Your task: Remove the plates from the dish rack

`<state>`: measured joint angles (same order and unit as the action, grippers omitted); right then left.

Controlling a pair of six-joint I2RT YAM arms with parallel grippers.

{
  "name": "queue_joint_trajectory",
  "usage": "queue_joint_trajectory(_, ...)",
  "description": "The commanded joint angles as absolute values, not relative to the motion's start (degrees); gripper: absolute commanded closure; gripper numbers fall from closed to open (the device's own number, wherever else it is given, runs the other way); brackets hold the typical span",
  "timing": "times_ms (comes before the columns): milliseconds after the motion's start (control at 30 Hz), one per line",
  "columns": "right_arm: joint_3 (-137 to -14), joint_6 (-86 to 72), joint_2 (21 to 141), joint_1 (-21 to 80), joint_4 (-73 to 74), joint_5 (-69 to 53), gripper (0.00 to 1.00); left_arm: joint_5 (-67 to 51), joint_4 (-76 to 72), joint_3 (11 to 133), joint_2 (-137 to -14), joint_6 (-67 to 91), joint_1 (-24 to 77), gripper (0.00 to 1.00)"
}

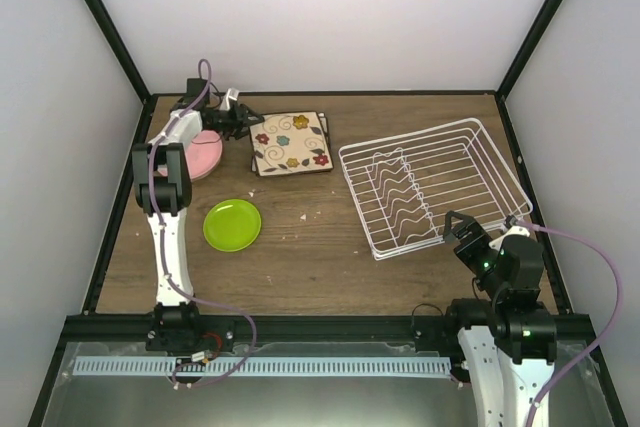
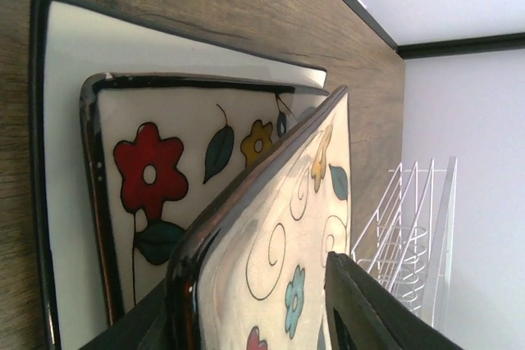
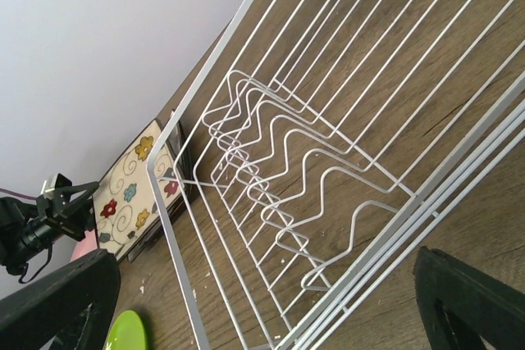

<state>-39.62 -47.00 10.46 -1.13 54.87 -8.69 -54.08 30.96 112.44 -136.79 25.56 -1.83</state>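
The white wire dish rack (image 1: 408,137) stands at the right and holds no plates. A stack of square cream plates (image 1: 290,144) lies at the back centre. In the left wrist view the top flowered plate (image 2: 279,260) leans tilted over a second flowered plate (image 2: 164,170) and a plain one (image 2: 66,120). My left gripper (image 2: 254,325) straddles the tilted plate's near edge, open, with a gap at the right finger (image 2: 369,309). A pink plate (image 1: 207,154) and a lime-green plate (image 1: 232,224) lie at the left. My right gripper (image 3: 262,309) hovers open over the rack's near side (image 3: 174,235).
White walls with black frame posts close in the wooden table on three sides. The left arm (image 1: 165,187) reaches over the pink plate toward the stack. The right arm's base (image 1: 505,317) sits at the near right edge.
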Motion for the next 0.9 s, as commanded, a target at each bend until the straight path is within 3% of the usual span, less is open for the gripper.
queue_joint_trajectory(0,-40.9,-46.4,10.8,-0.6,54.7,-7.7,0.00,-56.3,29.9,115.6,-137.8,24.1,-1.8,0.56)
queue_joint_trajectory(167,-40.7,-46.3,11.2,-0.6,54.4,-7.9,0.00,-55.3,30.6,116.2,-138.6,23.3,-1.8,0.40)
queue_joint_trajectory(400,-40.4,-46.2,11.4,-0.6,54.3,-7.9,0.00,-52.6,32.2,117.9,-139.4,21.3,-1.6,0.01)
queue_joint_trajectory(867,-39.6,-46.2,11.8,-0.7,53.6,-7.9,0.00,-47.2,35.9,123.3,-142.6,17.4,-0.8,0.00)
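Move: The flowered plate being set down has its left edge between the left hand's fingers; its middle lies some 12 cm to the right, 6 cm back and 4 cm below. The lower square plates are right beneath it. The pink plate sits about 14 cm left and 9 cm back of the left hand, the green plate some 31 cm back and 1 cm left. From the idle right hand the flowered plate is about 34 cm ahead and 44 cm left. The flowered plate's raised left edge is let down and released by the left hand, which sinks roughly 2.5 cm while its already parting fingers spread fully. The hand then rises about 1 cm and edges forward 1.5 cm along the plate's left side, with a slight drift left, fingers tipping a little further down and staying wide around the edge. ##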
